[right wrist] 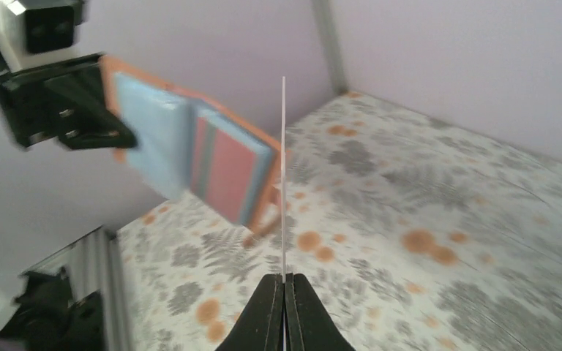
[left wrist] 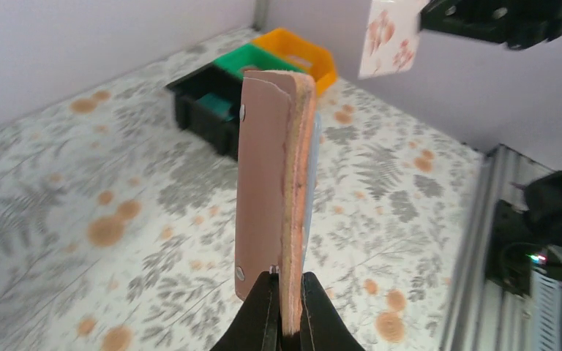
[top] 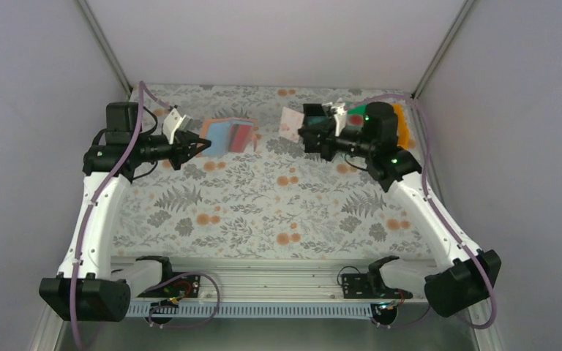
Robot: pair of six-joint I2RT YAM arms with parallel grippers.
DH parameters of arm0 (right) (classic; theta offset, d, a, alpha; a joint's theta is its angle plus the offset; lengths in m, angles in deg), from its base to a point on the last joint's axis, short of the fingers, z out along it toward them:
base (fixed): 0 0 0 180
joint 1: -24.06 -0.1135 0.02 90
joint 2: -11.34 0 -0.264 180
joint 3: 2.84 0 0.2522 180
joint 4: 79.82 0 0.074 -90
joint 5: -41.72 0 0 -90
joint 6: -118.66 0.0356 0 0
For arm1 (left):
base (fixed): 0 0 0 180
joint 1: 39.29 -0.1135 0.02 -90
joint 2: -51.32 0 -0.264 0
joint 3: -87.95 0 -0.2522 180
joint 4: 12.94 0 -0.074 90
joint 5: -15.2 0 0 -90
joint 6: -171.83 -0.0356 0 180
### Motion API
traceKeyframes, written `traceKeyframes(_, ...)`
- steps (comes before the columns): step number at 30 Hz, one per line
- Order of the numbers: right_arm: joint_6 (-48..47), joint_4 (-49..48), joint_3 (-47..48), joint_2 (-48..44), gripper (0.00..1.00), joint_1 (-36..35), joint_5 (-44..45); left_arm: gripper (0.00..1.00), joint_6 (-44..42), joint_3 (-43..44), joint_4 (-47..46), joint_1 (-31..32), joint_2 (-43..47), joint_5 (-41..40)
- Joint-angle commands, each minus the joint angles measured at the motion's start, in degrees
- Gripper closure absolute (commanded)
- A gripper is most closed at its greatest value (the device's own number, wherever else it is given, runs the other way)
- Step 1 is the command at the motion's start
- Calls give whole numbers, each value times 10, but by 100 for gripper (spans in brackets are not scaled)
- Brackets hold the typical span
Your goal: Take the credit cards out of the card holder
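Note:
The card holder (top: 223,137) hangs open above the table's back left, salmon outside and light blue inside. My left gripper (top: 203,145) is shut on its edge. The left wrist view shows the card holder (left wrist: 274,183) edge-on, rising from my left gripper (left wrist: 287,281). A reddish card (right wrist: 230,172) sits in the pocket of the card holder (right wrist: 154,131). My right gripper (top: 304,135) is shut on a white credit card (top: 290,123) with red marks, held in the air apart from the holder. That card shows edge-on (right wrist: 284,175) above my right gripper (right wrist: 284,279), and as a white credit card (left wrist: 389,36) in the left wrist view.
A black bin (left wrist: 205,110), a green bin (left wrist: 252,60) and an orange bin (left wrist: 300,51) stand together at the back right of the floral table (top: 263,205), behind the right arm. An aluminium rail (top: 263,281) runs along the near edge.

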Motion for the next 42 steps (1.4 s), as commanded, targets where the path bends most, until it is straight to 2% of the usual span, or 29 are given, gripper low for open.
traceKeyframes(1, 47, 42, 0, 22, 96, 99, -19, 98, 50, -12, -53, -12, -6, -75)
traceKeyframes(4, 83, 25, -1, 55, 96, 162, -66, 98, 48, -17, -53, -14, -9, -73)
traceKeyframes(10, 57, 68, 55, 126, 96, 217, -67, 97, 45, -15, -51, -15, -22, -72)
traceKeyframes(13, 17, 111, 82, 141, 96, 217, -30, 98, 42, -22, -52, -15, -30, -62)
traceKeyframes(18, 5, 118, 69, 123, 96, 216, -48, 98, 72, -63, -85, -15, -47, -23)
traceKeyframes(22, 3, 128, 55, 108, 96, 216, -49, 98, 127, -123, -147, -15, -61, 36)
traceKeyframes(30, -7, 173, 62, 98, 96, 215, -10, 98, 256, -227, -277, -15, -79, 67)
traceKeyframes(34, -3, 180, 63, 88, 96, 210, -8, 98, 294, -262, -317, -15, -119, 54)
traceKeyframes(42, -3, 191, 63, 71, 96, 200, -2, 98, 320, -269, -342, -17, -211, 34)
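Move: The right hand already grips the drawn card, with the bins ahead to its right and some 32 cm below: black about 28 cm ahead and 11 cm right, green 22 cm and yellow roughly 34 cm right at the same depth. The left hand still pinches the open card holder, its middle about 6 cm right of the fingers and 2 cm ahead, nearly level; bare tabletop lies some 33 cm straight below that hand. Swing the right gripper right, forward and down with the card kept pinched, about 11 cm right and 11 cm forward, turning it some 20 degrees clockwise, then ease back about 3 cm and stay high, short of the bins. Bring the left gripper slightly forward, then lower it nearly 20 cm with the holder kept shut in its fingers, rolling its forward side down. ##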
